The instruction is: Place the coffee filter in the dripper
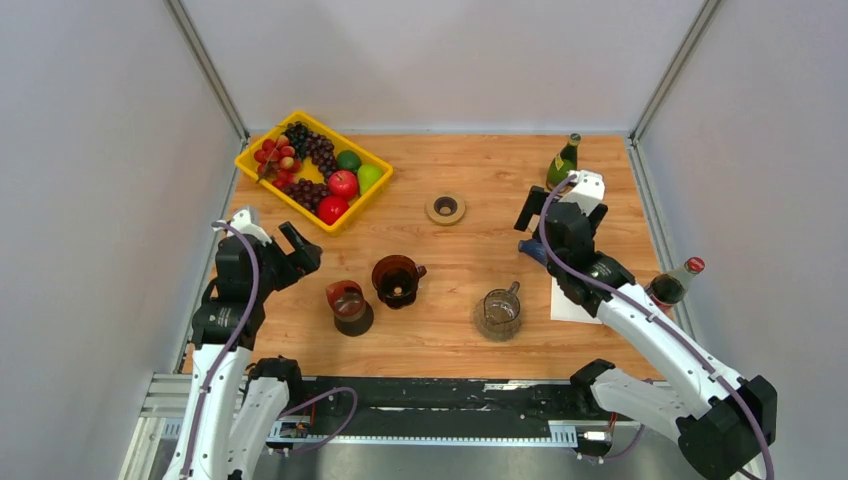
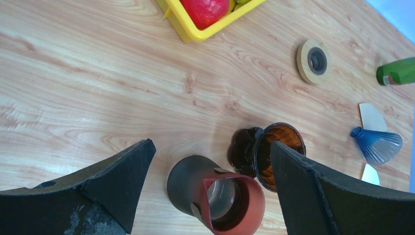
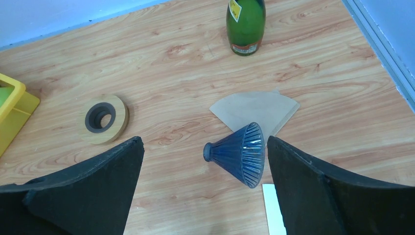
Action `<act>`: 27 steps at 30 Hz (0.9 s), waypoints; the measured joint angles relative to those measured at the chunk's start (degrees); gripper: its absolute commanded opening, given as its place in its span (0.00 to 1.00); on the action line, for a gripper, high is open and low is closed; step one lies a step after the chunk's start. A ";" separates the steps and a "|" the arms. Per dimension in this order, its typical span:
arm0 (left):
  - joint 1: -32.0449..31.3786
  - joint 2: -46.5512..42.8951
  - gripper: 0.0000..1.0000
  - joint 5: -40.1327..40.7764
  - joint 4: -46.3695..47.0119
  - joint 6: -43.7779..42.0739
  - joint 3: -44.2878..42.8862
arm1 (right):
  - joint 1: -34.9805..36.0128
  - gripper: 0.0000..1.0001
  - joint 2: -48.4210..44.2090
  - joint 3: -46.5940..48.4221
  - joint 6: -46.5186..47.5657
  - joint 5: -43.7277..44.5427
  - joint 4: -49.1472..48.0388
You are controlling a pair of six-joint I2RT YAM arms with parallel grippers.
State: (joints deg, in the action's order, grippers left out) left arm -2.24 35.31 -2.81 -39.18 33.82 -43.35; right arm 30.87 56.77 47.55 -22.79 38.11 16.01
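A brown paper coffee filter (image 3: 254, 110) lies flat on the wooden table. A blue ribbed cone dripper (image 3: 240, 154) lies on its side, its rim on the filter's near edge. My right gripper (image 3: 204, 147) is open and empty above and just short of them; in the top view my right gripper (image 1: 562, 210) hides the filter, and the blue dripper (image 1: 533, 250) barely shows. A dark amber dripper (image 1: 397, 280) stands mid-table. My left gripper (image 1: 296, 256) is open and empty, short of it. The left wrist view also shows the amber dripper (image 2: 274, 134), blue dripper (image 2: 377, 144) and filter (image 2: 372, 116).
A dark cup with a red rim (image 1: 349, 305) stands beside the amber dripper. A glass pitcher (image 1: 500, 312), a white sheet (image 1: 570, 300), a cola bottle (image 1: 675, 283), a green bottle (image 1: 563, 162), a roll of tape and a yellow fruit basket (image 1: 250, 160) stand around.
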 measured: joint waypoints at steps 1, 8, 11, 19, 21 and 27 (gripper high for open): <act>0.00 -0.13 1.00 0.35 -0.13 0.09 0.00 | 0.00 1.00 0.02 -0.22 0.31 -0.02 -0.17; 0.00 -0.76 1.00 -0.39 -0.59 1.27 0.00 | 0.00 1.00 -0.07 -1.22 1.36 -3.26 -2.10; 0.00 -0.72 1.00 -1.73 -0.57 1.68 0.00 | 0.00 1.00 -0.70 -2.10 2.05 -4.87 -3.43; 0.00 -0.72 1.00 -1.77 -0.61 0.72 0.07 | 0.00 1.00 -6.49 -5.77 4.87 -13.51 -5.70; 0.00 -0.63 1.00 -1.92 -0.37 0.35 0.33 | 0.00 1.00 -8.39 -6.71 5.16 -16.09 -5.97; 0.00 0.90 1.00 -3.96 0.68 -0.11 1.01 | 0.00 1.00 -12.24 -7.78 4.85 -22.34 -5.77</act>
State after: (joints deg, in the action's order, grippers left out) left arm -2.24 36.21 -6.76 -38.50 33.71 -42.35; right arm 30.87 44.53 39.77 -17.93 15.77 10.24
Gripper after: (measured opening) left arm 0.998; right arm 0.997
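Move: Below the open right hand, the coffee filter lies about 6 cm ahead, 3 cm to its right and 22 cm down on the table. The blue cone lies partly on the filter, almost straight under this hand, and the green bottle stands some 19 cm ahead and 6 cm right. The glass mug is about 15 cm back and 10 cm left. From the left hand the filter is roughly 55 cm right and 11 cm ahead. Leftwards by about 5 cm, then also back some 3 cm, the right hand swings high above the table, away from the filter and blue cone and towards the glass mug. It turns counter-clockwise by a little over 20 degrees, gathering speed, its left side and fingertips tilting up slightly. The fingers stay wide open and touch nothing. ##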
